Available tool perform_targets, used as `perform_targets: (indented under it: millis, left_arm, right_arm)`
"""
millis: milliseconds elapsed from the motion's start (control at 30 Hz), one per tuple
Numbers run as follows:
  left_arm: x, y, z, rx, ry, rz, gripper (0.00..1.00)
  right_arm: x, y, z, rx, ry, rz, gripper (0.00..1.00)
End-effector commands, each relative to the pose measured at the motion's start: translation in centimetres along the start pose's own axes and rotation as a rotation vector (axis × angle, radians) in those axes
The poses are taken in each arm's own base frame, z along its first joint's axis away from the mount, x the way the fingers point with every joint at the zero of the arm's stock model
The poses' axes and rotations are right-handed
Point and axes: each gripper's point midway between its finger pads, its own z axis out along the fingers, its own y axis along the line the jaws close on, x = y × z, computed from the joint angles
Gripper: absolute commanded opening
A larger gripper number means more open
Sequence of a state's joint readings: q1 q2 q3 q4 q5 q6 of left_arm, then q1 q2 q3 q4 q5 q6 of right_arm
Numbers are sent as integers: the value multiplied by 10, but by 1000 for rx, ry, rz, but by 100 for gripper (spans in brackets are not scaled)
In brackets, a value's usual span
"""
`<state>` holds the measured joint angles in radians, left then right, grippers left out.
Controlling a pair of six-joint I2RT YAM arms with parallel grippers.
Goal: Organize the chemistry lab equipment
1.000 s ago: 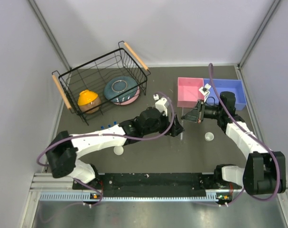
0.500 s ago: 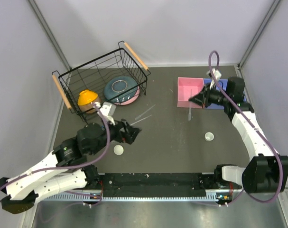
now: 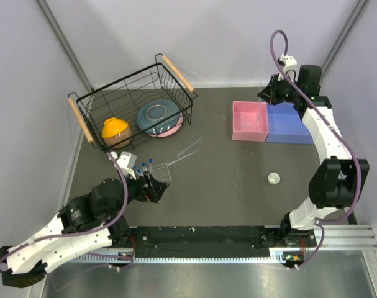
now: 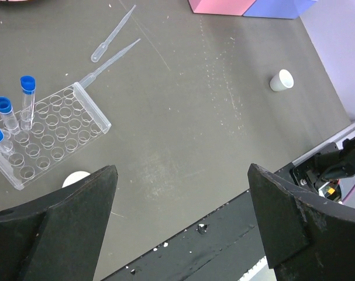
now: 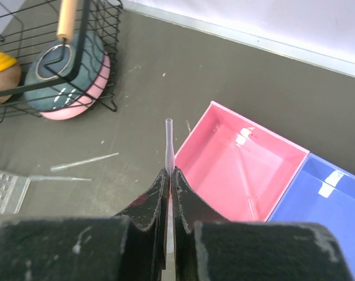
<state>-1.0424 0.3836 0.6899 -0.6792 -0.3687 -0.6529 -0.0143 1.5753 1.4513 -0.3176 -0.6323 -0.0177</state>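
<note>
A clear tube rack (image 4: 51,132) lies flat on the mat with four blue-capped tubes (image 4: 27,88) standing in its left end. In the top view the rack (image 3: 160,170) sits just beyond my left gripper (image 3: 154,188). That gripper (image 4: 183,170) hangs wide open above the mat, holding nothing. Two thin clear rods (image 4: 110,58) lie past the rack. One white cup (image 4: 281,80) stands far right, and another (image 4: 78,177) peeks out by my left finger. My right gripper (image 5: 168,171) is shut on a clear rod (image 5: 169,137), beside the pink bin (image 5: 241,155).
A black wire basket (image 3: 132,102) at the back left holds an orange bowl (image 3: 115,129) and a teal-pink bowl (image 3: 158,117). A pink bin (image 3: 250,121) and a blue bin (image 3: 290,124) sit side by side at the back right.
My left arm pulled back from the table's middle to the near left and opened its jaws wide. My right arm carried the rod from the middle to the far end of the pink bin.
</note>
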Motion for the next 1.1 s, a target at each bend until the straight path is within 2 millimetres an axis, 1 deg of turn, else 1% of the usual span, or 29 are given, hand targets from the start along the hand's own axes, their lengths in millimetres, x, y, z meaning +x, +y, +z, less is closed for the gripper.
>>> perform_targets:
  millis: [0, 67, 100, 133, 167, 200, 267, 300, 367, 433, 567, 600, 633, 667, 700, 733, 767, 833, 867, 933, 967, 1000, 1033, 1067]
  left_arm:
    - [5, 8, -3, -20, 2, -17, 99]
    - [5, 8, -4, -18, 0, -18, 99]
    - [4, 7, -4, -15, -1, -16, 99]
    - [4, 7, -4, -17, 1, -14, 99]
    - [5, 7, -4, -16, 3, -12, 99]
    - [5, 7, -4, -17, 4, -10, 99]
    - [6, 7, -2, -17, 8, -5, 99]
    - [6, 7, -2, -20, 13, -2, 99]
    - [7, 7, -1, -22, 17, 3, 99]
    - [6, 6, -1, -22, 18, 7, 99]
    - [2, 4, -2, -17, 14, 10, 99]
    - [2, 4, -2, -17, 14, 13, 99]
    - [1, 3, -2, -18, 13, 15, 99]
    - [2, 3, -1, -18, 15, 20, 99]
    - [1, 3, -1, -19, 14, 21, 99]
    - [-1, 1, -2, -14, 10, 21, 99]
    - [-1, 1, -1, -15, 14, 24, 99]
    - [-2, -2, 0, -11, 25, 40, 99]
    - [-2, -2, 1, -13, 29, 50, 99]
    - [-2, -5, 5, -19, 44, 67, 99]
    - [-2, -4, 6, -28, 54, 84, 99]
    - [1, -4, 11, -39, 75, 101, 99]
    - [-2, -7, 11, -37, 81, 112, 99]
    - [-2, -7, 14, -43, 92, 137, 99]
  right_arm:
    - [-16, -24, 12, 67, -6, -15, 0]
    - [-20, -30, 16, 81, -8, -17, 0]
    - [-16, -34, 23, 84, 6, -6, 0]
    - [-19, -37, 25, 93, 4, -12, 0]
    - [-17, -37, 30, 92, 10, -12, 0]
    - [-11, -40, 36, 92, 27, -10, 0]
    - [-8, -46, 39, 110, 37, -12, 0]
    - [0, -39, 50, 97, 62, -19, 0]
    - [10, -36, 57, 97, 88, -29, 0]
    - [26, -42, 64, 119, 130, -36, 1]
    - [51, -50, 71, 148, 193, -32, 5]
    - [55, -53, 71, 155, 204, -38, 11]
    - [60, -54, 71, 155, 221, -34, 14]
    - [62, -54, 70, 154, 226, -36, 23]
    - [63, -53, 69, 150, 235, -40, 29]
    - [65, -51, 67, 145, 244, -35, 36]
    - [60, -47, 62, 140, 236, -43, 48]
    - [54, -38, 55, 123, 224, -43, 55]
    - [42, -30, 45, 112, 197, -50, 62]
    - [40, -12, 32, 45, 181, -42, 68]
    - [27, 3, 16, 11, 145, -78, 71]
    - [38, 19, 10, -63, 154, -72, 72]
    - [40, 28, 3, -98, 149, -84, 72]
    - [40, 39, -6, -128, 136, -116, 74]
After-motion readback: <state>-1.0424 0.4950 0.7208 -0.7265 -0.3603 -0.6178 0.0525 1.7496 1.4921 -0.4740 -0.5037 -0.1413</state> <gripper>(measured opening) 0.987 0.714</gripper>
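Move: The right hand already grips a pipette; the pink box it is bound for has its middle about 6 cm ahead, 1 cm to the right and some 24 cm below. The blue box adjoins it, 15 cm farther right and level with it. The white cup stands roughly 12 cm back and 9 cm right of the hand. From the left hand the pink box is about 31 cm ahead, 26 cm right and 20 cm lower. Right hand reaches 5 cm forward, sinks about 10 towards the pink box, releases the pipette, then draws back. ##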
